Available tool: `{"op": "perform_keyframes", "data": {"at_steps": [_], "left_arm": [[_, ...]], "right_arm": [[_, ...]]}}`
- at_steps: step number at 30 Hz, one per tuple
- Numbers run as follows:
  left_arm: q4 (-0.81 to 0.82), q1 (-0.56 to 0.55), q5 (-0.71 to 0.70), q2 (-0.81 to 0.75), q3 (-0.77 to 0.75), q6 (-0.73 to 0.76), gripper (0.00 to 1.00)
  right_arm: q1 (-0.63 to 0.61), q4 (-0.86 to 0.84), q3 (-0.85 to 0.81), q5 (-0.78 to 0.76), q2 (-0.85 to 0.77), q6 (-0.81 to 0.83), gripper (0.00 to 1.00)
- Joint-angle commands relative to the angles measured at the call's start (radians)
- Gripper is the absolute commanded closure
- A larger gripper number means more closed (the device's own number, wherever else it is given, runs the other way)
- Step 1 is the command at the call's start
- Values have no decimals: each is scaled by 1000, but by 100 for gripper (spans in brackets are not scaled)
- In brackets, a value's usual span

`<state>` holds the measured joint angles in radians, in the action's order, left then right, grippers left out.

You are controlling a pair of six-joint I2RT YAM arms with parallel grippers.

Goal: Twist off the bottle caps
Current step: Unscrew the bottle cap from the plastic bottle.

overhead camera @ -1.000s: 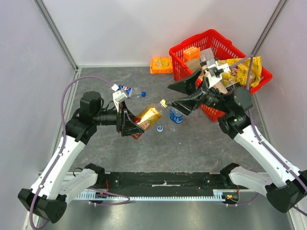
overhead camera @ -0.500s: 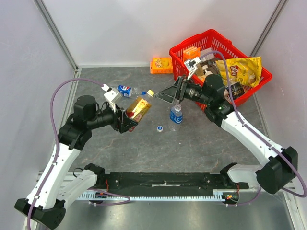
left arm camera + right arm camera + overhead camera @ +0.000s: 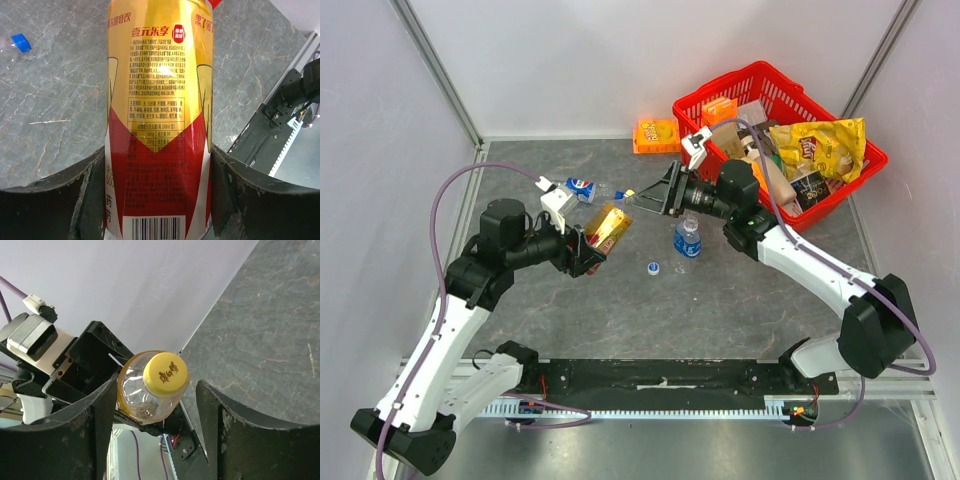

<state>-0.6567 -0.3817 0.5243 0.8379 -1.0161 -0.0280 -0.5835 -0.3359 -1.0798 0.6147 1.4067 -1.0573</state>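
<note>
My left gripper (image 3: 588,248) is shut on the amber bottle (image 3: 608,226) with the red and gold label and holds it tilted above the table. In the left wrist view my left gripper (image 3: 159,200) clamps the bottle (image 3: 159,100) on both sides. Its yellow cap (image 3: 629,194) points at my right gripper (image 3: 640,198). In the right wrist view my right gripper (image 3: 156,386) is open, jaws either side of the yellow cap (image 3: 165,372). A clear bottle (image 3: 687,241) stands mid-table. A second clear bottle (image 3: 581,186) with a blue cap (image 3: 618,194) lies behind. A whitish cap (image 3: 652,267) lies loose.
A red basket (image 3: 860,172) full of snack packs stands at the back right, with a yellow chip bag (image 3: 817,143) on top. An orange box (image 3: 656,134) lies by the back wall. The lying bottle's blue cap also shows in the left wrist view (image 3: 21,41).
My left gripper has carried the amber bottle to the left. My right arm has reached left after it, and its open jaws now flank the yellow cap.
</note>
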Motion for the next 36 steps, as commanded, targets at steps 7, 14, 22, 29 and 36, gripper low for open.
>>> {"op": "perform_keyframes", "data": {"at_steps": [7, 14, 22, 29, 36], "left_arm": [[16, -17, -10, -5, -6, 59, 64], [17, -31, -21, 9, -9, 65, 65], [11, -37, -33, 3, -9, 68, 66], [8, -42, -32, -3, -3, 71, 66], [8, -48, -24, -3, -3, 69, 66]], "right_arm": [[-19, -207, 32, -35, 29, -115, 44], [-19, -245, 60, -46, 17, -147, 49], [-19, -331, 95, -62, 12, -201, 31], [-18, -305, 113, -102, -12, -196, 43], [-16, -301, 138, -141, -43, -190, 63]]}}
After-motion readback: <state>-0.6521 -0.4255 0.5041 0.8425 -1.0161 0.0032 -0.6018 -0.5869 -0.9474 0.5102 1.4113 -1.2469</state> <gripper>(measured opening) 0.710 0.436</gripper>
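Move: The left gripper holds the plastic bottle, its yellow cap about 8 cm ahead, 7 cm right and 6 cm above that hand. The cap lies just off the open right fingertips, roughly 1 cm forward, 1 cm left and 1 cm below. From the right hand, the opened blue-label bottle stands about 9 cm right and 22 cm below, and the loose cap lies some 4 cm back, 1 cm right and 31 cm down. Keep the bottle gripped and almost still with the left gripper. Ease the right gripper about 1 cm left to bring its pads around the yellow cap, rolling the wrist some 10 degrees. Partly close the fingers, reopen them, then close again more narrowly until the pads sit against the cap's two sides, drawing the hand back right by about as much. ##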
